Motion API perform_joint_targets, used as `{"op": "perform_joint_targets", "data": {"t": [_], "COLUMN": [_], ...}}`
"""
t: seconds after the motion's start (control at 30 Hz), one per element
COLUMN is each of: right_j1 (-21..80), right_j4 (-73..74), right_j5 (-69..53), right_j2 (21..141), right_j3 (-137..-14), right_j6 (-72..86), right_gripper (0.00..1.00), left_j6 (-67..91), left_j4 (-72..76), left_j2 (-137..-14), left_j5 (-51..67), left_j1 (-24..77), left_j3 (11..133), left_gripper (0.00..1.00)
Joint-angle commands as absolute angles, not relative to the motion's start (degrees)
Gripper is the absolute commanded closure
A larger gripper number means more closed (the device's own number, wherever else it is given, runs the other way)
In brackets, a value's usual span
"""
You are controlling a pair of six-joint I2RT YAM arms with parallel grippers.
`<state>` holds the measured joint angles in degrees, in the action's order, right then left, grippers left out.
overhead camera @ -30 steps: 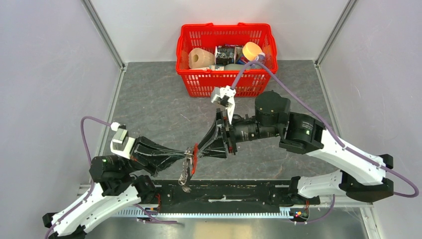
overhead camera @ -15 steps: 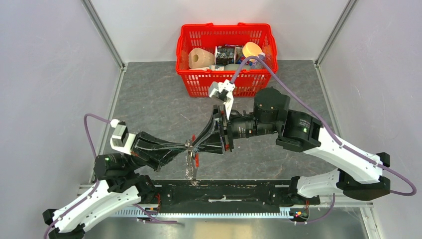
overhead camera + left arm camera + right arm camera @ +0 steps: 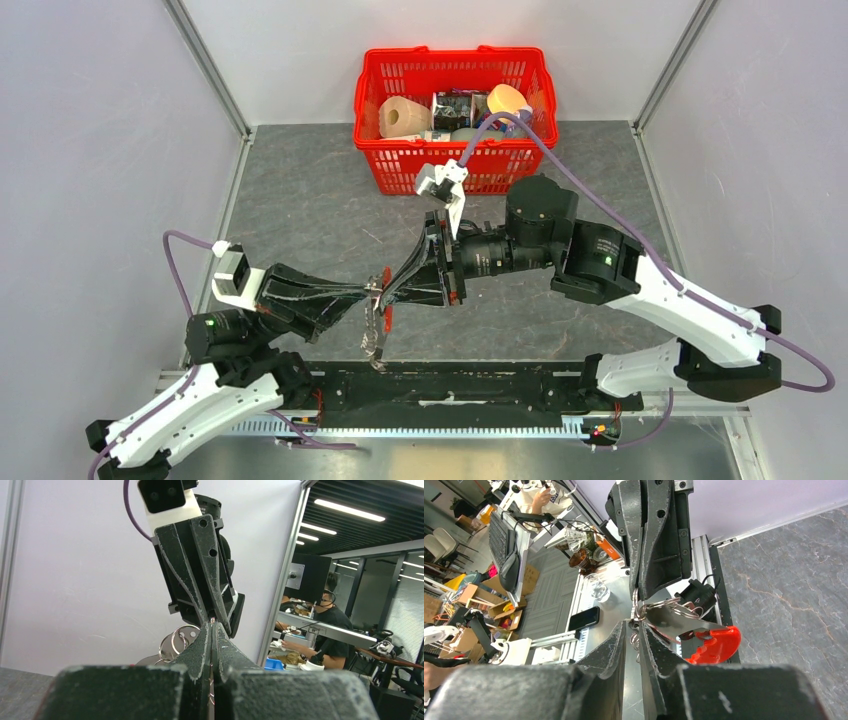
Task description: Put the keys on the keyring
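The two grippers meet tip to tip above the middle of the table. My left gripper [image 3: 376, 293] [image 3: 212, 625] is shut on the keyring [image 3: 386, 318], pinching thin metal between its pads. Silvery rings [image 3: 175, 639] stick out to the left of its fingers. In the right wrist view the keyring [image 3: 716, 645] shows a red curved piece, a flat silvery plate and looped rings. My right gripper [image 3: 390, 296] [image 3: 635, 623] stands with a narrow gap between its jaws, and silvery rings lie in that gap at the tips. A silvery chain [image 3: 374, 345] hangs below. The keys are hidden.
A red basket [image 3: 400, 168] with a tape roll, packets and a yellow-capped container stands at the back centre. A black rail [image 3: 460, 385] runs along the near edge. Grey walls close in both sides.
The right jaws have narrowed around the rings. Both grippers have drifted a little to the left and back, and the hanging chain has swung with them. The left grip stays shut.
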<state>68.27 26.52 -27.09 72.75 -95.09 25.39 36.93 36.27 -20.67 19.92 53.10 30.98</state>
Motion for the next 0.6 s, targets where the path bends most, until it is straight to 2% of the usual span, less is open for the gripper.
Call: {"op": "perform_joint_targets", "data": {"t": [0.0, 0.27, 0.4, 0.57], "right_j1": [68.45, 68.47, 68.45, 68.62], "right_j4": [23.86, 22.95, 22.49, 21.18], "right_j5": [-27.69, -27.64, -28.16, -29.09], "right_j2": [73.43, 72.78, 72.88, 72.61], "right_j3": [-97.74, -97.11, -97.12, -95.72], "right_j6": [25.63, 25.34, 25.33, 25.82], "right_gripper": [0.79, 0.87, 0.99, 1.00], "left_j6": [39.11, 39.46, 39.55, 39.03], "left_j4": [42.04, 42.80, 43.06, 43.38], "left_j2": [-21.92, -22.06, -22.06, -22.17], "left_j5": [18.94, 19.09, 19.03, 18.15], "left_j1": [53.00, 53.00, 53.00, 52.95], "left_j3": [31.50, 30.96, 30.66, 30.85], "left_gripper": [0.98, 0.98, 0.98, 0.98]}}
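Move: The keyring's thin wire is still pinched at the left fingertips, right at that hand's point. From the right hand it lies about 1 cm to the left and level, already between the parted finger pads. The red handle hangs some 4 cm forward of the right hand and 5 cm below it, neither left nor right. The hanging rings trail about 1 cm back, 1 cm left and 7 cm down. Ease the right gripper barely half a centimetre left, towards the left fingertips, then hold it there and shut its slightly open fingers completely, pinching the keyring wire right beside the left tips. Keep the left gripper shut on the keyring, letting it creep up only about half a centimetre. ##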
